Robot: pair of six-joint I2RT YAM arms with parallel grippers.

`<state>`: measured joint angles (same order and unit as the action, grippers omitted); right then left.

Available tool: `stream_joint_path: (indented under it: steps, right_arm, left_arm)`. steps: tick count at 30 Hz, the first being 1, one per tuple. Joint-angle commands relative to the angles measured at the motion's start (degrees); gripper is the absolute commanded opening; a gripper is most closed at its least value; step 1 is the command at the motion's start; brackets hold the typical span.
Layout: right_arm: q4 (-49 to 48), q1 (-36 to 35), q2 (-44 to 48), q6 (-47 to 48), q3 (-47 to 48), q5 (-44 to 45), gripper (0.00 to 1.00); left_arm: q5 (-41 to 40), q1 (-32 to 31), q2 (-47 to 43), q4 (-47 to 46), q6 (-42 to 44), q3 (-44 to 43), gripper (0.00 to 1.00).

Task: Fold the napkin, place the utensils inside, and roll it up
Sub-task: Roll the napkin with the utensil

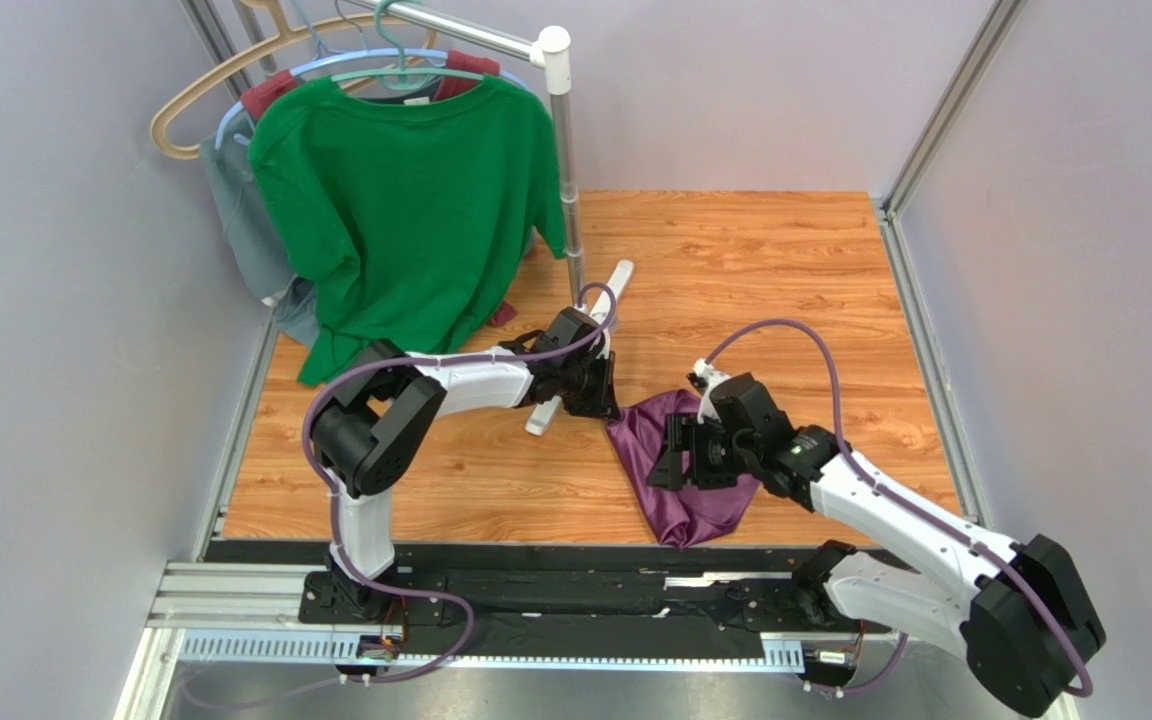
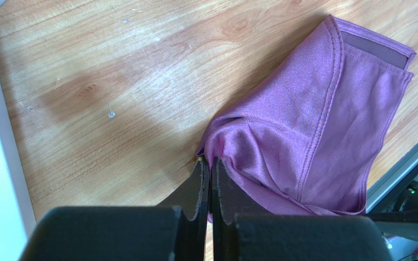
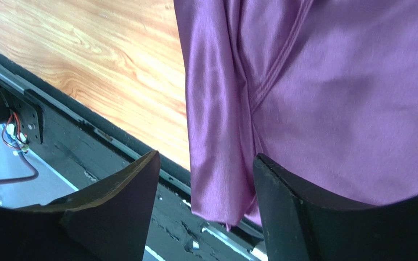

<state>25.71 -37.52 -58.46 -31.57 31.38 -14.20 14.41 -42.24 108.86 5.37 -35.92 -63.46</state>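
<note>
The napkin (image 1: 683, 477) is a shiny purple cloth, bunched and folded on the wooden table near its front edge. My left gripper (image 1: 603, 402) sits at the napkin's left corner. In the left wrist view my left gripper (image 2: 211, 163) is shut, with a pinch of the napkin (image 2: 304, 119) caught at its tips. My right gripper (image 1: 671, 453) hovers over the napkin's middle. In the right wrist view my right gripper (image 3: 204, 160) is open, and a loose fold of the napkin (image 3: 331, 92) hangs between its fingers over the table's edge, ungripped. The utensils are out of view.
A green T-shirt (image 1: 394, 210) hangs on a white rack (image 1: 567, 165) at the back left, with other garments and hangers behind it. The rack's foot (image 1: 585, 348) lies by my left gripper. A black rail (image 1: 537, 578) runs along the front edge. Walls close both sides.
</note>
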Motion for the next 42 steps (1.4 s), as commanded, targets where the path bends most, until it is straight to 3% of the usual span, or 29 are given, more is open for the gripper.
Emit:
stream_joint_path:
  steps: [1,15,22,34,38,42]
  right_arm:
    - [2.5,-2.47,2.12,-4.63,-2.72,2.16,0.65]
    - [-0.14,-5.37,-0.08,-10.52,-5.54,-1.1,0.52]
    - [2.05,-7.65,0.36,-13.16,-5.36,1.35,0.39]
    - [0.91,-8.8,-5.0,-14.31,-6.15,0.4,0.39]
    - [1.71,-8.8,-4.21,-15.18,-5.19,-0.04,0.27]
    - [1.45,-8.89,-2.9,-16.76,-4.92,-0.92,0.26]
  left_arm:
    - [-2.02,0.4,-0.67,3.69,2.35,-1.84,0.0]
    - [-2.37,0.4,-0.84,4.3,2.52,-1.75,0.0]
    - [-2.37,0.4,-0.84,4.3,2.44,-1.58,0.0]
    - [-2.11,0.4,-0.93,4.39,2.44,-1.14,0.0]
    - [-2.2,0.4,-0.75,4.3,2.44,-1.14,0.0]
    - [-1.94,0.4,-0.49,4.39,2.44,-1.05,0.0]
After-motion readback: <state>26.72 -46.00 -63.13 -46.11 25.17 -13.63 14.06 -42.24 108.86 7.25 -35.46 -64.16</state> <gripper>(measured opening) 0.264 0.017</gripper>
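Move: The near end of the napkin's rolled left edge lies about 6 cm back from the right hand, straight in line left-right and 6 cm lower, with the table's near edge roughly 9 cm back, also in line. The corner that the left fingers already hold is some 11 cm ahead of the right hand and 10 cm to its left. From the left hand the rolled edge's near end is about 18 cm back and 10 cm right. The right fingers come down around the near end of the rolled edge and gather its cloth between them, closing from wide to about a quarter open. To get there the hand draws back some 6 cm and sinks 5 cm, dipping, levelling off, then dipping again, while the fingers tip about 15 degrees steeper. The left hand stays put, its shut fingers keeping their pinch on the far-left corner. ##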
